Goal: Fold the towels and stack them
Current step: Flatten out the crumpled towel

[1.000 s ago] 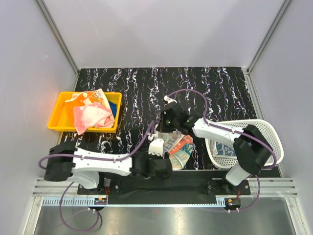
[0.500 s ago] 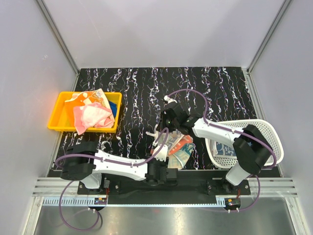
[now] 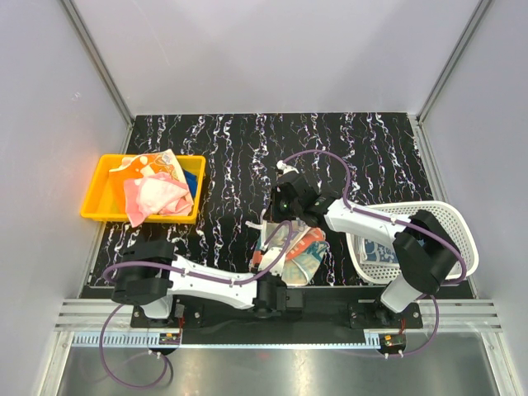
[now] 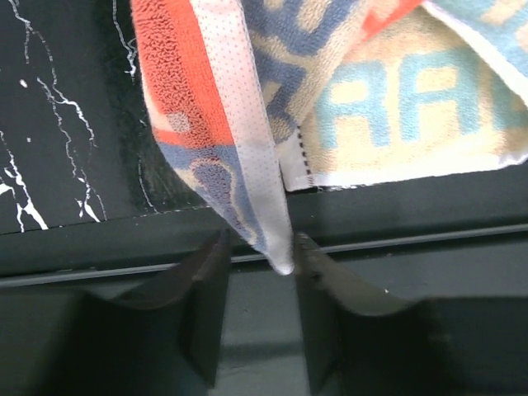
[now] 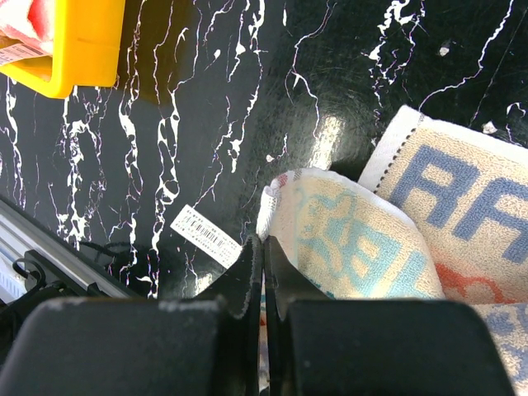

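A cartoon-printed orange, teal and white towel (image 3: 301, 252) lies crumpled at the table's near middle. Its far edge is lifted by my right gripper (image 3: 285, 214), whose jaws are shut on a fold of it (image 5: 355, 239). In the right wrist view that gripper (image 5: 263, 244) shows a thin strip of cloth between its fingers. My left gripper (image 3: 266, 252) is at the towel's near left corner. In the left wrist view the towel (image 4: 396, 107) hangs a pointed corner down between the left gripper's (image 4: 260, 247) fingers, which stand apart on either side of it.
A yellow tray (image 3: 95, 198) at the left holds a pink towel (image 3: 153, 196), a blue towel (image 3: 194, 177) and a printed one. A white mesh basket (image 3: 450, 219) stands at the right. A white barcode tag (image 5: 206, 236) lies on the black marbled table (image 3: 247, 148).
My left arm has lowered its gripper slightly at the towel's near corner, its jaws narrowing around it. The right arm has not moved.
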Available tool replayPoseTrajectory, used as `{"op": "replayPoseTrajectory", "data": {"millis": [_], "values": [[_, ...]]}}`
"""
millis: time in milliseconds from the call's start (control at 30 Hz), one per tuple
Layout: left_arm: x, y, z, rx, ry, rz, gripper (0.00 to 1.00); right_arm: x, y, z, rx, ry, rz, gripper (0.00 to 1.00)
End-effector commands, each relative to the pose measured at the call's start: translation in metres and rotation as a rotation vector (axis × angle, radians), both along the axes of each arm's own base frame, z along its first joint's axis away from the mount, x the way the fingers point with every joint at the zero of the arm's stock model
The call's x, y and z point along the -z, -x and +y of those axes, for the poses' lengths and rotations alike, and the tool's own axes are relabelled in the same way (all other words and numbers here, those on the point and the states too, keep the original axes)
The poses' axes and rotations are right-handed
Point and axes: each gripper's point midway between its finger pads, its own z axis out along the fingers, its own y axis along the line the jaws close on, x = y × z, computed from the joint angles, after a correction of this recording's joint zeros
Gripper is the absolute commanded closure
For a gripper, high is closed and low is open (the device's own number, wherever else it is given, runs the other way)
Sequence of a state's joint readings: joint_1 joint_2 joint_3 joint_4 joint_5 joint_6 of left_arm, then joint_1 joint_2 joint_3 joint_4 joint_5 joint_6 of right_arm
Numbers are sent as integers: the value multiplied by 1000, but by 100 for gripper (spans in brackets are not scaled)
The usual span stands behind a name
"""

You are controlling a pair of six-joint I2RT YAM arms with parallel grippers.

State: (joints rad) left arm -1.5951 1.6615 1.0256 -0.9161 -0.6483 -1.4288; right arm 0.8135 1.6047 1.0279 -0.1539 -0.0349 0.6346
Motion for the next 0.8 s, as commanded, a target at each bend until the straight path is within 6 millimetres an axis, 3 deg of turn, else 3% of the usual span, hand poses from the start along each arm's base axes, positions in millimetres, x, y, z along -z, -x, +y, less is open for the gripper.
{"op": "replayPoseTrajectory", "data": {"millis": [0, 333, 467, 600, 633, 767], "values": [[-4, -13, 4, -34, 9, -68, 71, -14, -6, 8, 14, -33, -44, 100], [1, -12, 9, -40, -2, -62, 82, -14, -5, 7, 13, -28, -45, 100], [-14, -16, 22, -63, -3, -88, 93, -18, -9, 1, 32, -9, -68, 100], [-49, -26, 40, -78, 36, -143, 100, -39, -15, -7, 55, 14, -122, 100], [-66, -29, 40, -79, 80, -154, 100, -43, -17, -12, 65, 32, -134, 100], [-121, -45, 51, -77, 153, -239, 100, -90, -25, -24, 86, 40, -245, 100]]}}
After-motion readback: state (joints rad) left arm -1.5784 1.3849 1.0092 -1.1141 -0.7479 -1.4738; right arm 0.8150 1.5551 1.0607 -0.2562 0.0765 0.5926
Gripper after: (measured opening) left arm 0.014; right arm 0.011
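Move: The towel's near corner already lies between the left hand's parted fingertips, about 1 cm ahead and 1 cm below. From that hand, the crumpled towel's main part is some 12 cm ahead, 8 cm right and 2 cm lower; the yellow bin is about 29 cm ahead and 34 cm left. The right hand already grips the far corner; from it the near corner lies roughly 20 cm back, level sideways, 7 cm lower. Left fingers pinch the towel's near corner and lift about 7 cm, edging left; right keeps hold, easing right. ##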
